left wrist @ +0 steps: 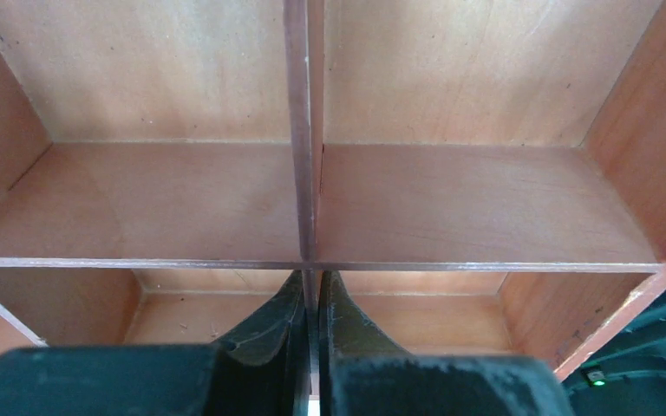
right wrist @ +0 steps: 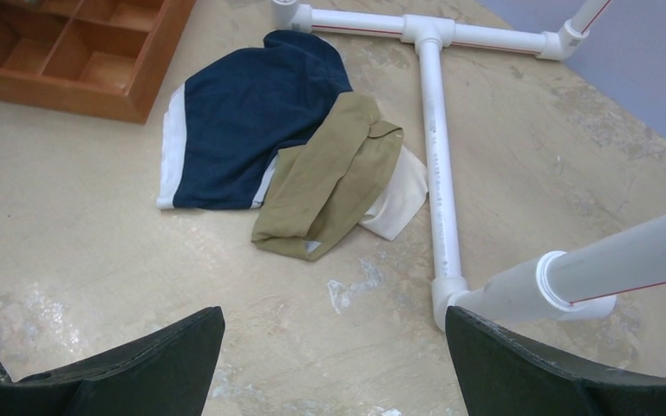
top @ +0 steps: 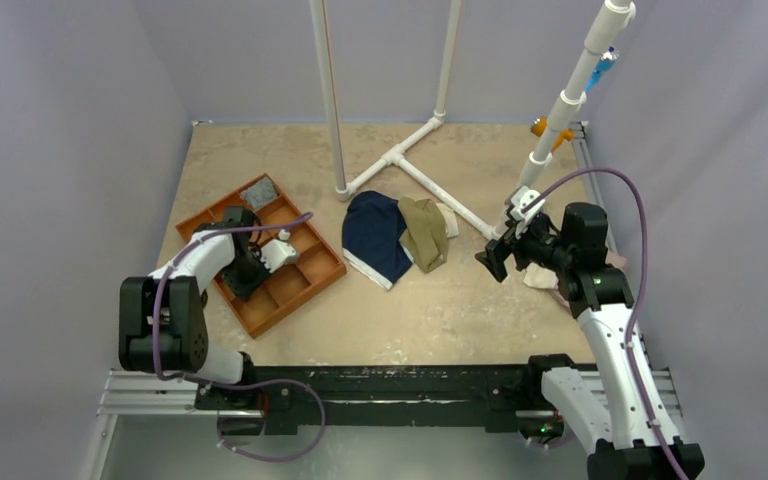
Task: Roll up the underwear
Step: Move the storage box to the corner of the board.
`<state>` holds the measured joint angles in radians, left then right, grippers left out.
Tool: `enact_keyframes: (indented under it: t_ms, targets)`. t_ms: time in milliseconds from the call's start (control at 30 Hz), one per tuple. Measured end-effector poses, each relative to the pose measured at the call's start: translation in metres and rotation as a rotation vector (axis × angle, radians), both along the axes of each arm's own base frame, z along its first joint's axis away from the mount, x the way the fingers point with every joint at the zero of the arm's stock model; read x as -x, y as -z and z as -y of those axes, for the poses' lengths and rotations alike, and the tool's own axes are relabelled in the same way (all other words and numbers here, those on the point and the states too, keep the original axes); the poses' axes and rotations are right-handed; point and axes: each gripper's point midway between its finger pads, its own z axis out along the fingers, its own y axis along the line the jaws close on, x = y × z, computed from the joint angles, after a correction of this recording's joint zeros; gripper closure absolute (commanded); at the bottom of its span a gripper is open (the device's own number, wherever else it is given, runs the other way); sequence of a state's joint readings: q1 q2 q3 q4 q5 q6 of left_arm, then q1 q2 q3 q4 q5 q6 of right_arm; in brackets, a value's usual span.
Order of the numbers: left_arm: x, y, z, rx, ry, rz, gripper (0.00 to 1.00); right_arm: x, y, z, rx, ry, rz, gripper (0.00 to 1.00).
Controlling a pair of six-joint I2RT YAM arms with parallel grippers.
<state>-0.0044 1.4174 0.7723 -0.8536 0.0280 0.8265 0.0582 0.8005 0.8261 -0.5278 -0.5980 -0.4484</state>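
Note:
The navy-blue underwear (top: pixel 375 235) with pale trim lies flat on the table, right of the wooden tray (top: pixel 300 300). In the right wrist view the underwear (right wrist: pixel 243 121) is partly overlapped on its right side by an olive garment (right wrist: pixel 329 178). My left gripper (top: pixel 250 275) is down inside the tray, and its jaws (left wrist: pixel 311 295) are shut on a thin divider wall (left wrist: pixel 303 173) between compartments. My right gripper (top: pixel 490 262) hovers open above bare table right of the clothes, with nothing between its fingers (right wrist: pixel 334 316).
A pale cloth (right wrist: pixel 399 195) peeks out under the olive garment (top: pixel 424 232). A white PVC pipe frame (top: pixel 410 165) runs on the table behind and right of the clothes, its base pipe (right wrist: pixel 434 130) close to my right gripper. A grey cloth (top: pixel 258 192) sits in a far tray compartment.

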Motion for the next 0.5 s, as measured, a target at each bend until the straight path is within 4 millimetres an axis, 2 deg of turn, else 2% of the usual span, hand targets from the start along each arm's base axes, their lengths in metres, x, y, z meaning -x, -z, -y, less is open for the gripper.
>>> enact_keyframes:
  t_ms: [200,333,400,500]
  targets:
    - [-0.037,-0.004,-0.022,-0.025,-0.037,-0.009,1.0,0.0,0.004,0.0,0.003,-0.001,-0.018,0.01]
    - [-0.076,-0.009,-0.032,-0.047,-0.012,0.013,1.0,0.001,0.004,0.0,0.005,-0.002,-0.018,0.01]
    - [-0.088,-0.009,-0.037,-0.059,0.01,0.027,1.0,0.0,0.005,0.0,0.005,-0.002,-0.019,0.01]
    - [-0.092,-0.009,-0.043,-0.079,0.064,0.026,1.0,0.001,0.005,0.0,0.005,-0.002,-0.022,0.01]
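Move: Down inside the storage box, with its shut fingers still on one of the dividers, the left hand has the board's far-left corner about 40 cm ahead and 20 cm to its left. The box's middle lies some 7 cm ahead and 2 cm right, the grey cloth in its far compartment about 21 cm ahead and 2 cm left. The navy underwear is roughly 10 cm ahead and 28 cm right. From the idle right hand, that corner is some 34 cm ahead and 75 cm left, well below. Pulling the storage box along by the divider still pinched between its closed fingers, the left hand travels about 9 cm forward and 4 cm to the left, towards the far-left corner of the board. It runs fast and eases off at the end, with the fingers staying pointed down and the wrist barely turning. ##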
